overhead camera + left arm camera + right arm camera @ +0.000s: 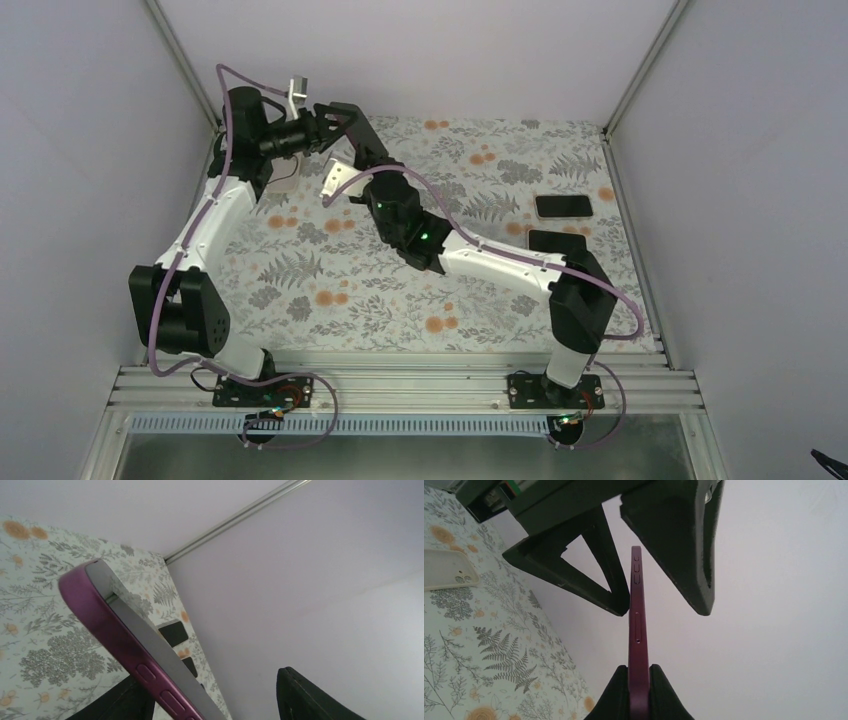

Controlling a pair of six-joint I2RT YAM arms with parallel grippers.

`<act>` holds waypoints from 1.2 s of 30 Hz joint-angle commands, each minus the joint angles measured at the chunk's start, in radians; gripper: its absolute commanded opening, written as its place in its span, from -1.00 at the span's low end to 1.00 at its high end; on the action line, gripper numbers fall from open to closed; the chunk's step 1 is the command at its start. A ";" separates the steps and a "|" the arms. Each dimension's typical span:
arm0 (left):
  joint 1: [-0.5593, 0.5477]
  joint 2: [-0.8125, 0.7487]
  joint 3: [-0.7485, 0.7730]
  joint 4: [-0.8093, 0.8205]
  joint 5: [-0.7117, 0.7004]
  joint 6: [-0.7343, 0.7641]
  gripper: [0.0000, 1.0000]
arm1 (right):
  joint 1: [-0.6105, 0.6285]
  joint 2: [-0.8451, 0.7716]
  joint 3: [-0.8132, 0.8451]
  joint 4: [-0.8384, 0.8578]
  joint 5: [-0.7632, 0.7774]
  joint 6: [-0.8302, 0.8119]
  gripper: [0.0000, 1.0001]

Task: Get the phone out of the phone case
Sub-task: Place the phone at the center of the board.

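A purple phone (638, 625) stands on edge in the air, and my right gripper (639, 672) is shut on its lower end. My left gripper (661, 607) straddles its upper end with the jaws open. One of its fingers (611, 587) lies against the phone's side, while the other is clear of it. The left wrist view shows the phone (125, 640) with its grey face turned up, close to the left gripper (210, 685). A cream phone case (444, 567) lies flat on the floral table. In the top view both grippers (335, 118) (352, 150) meet at the back left.
A second dark phone (563, 206) lies at the back right of the floral mat (330, 290), with a black object (555, 240) just in front of it. White walls close in the back and both sides. The cream case (287, 178) sits beside the left arm.
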 commanded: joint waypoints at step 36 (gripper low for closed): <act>0.037 0.059 0.026 -0.086 -0.017 0.117 -0.95 | 0.076 0.016 -0.188 0.370 0.114 -0.290 0.59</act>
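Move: The phone is still pinched at its near end in the right hand. Its middle lies about 5 cm ahead of that hand, 2 cm to the left and level with it. The left hand's fingers, still well apart, already straddle it: the middle is some 2 cm back, 3 cm right and 2 cm below. The right gripper sits roughly 6 cm back and 5 cm right of the left hand. The empty phone case lies on the table, about 12 cm ahead of the left hand, 22 cm left and 35 cm below. The phone is passed over in mid-air. The left hand sinks about 5 cm, tipping slightly down, and shuts its fingers on the phone's left edge. Meanwhile the right hand lowers some 4 cm, draws back a little and rolls and tips up roughly 15-20 degrees with its hold kept; only once the left fingers are shut does it spread its own. ##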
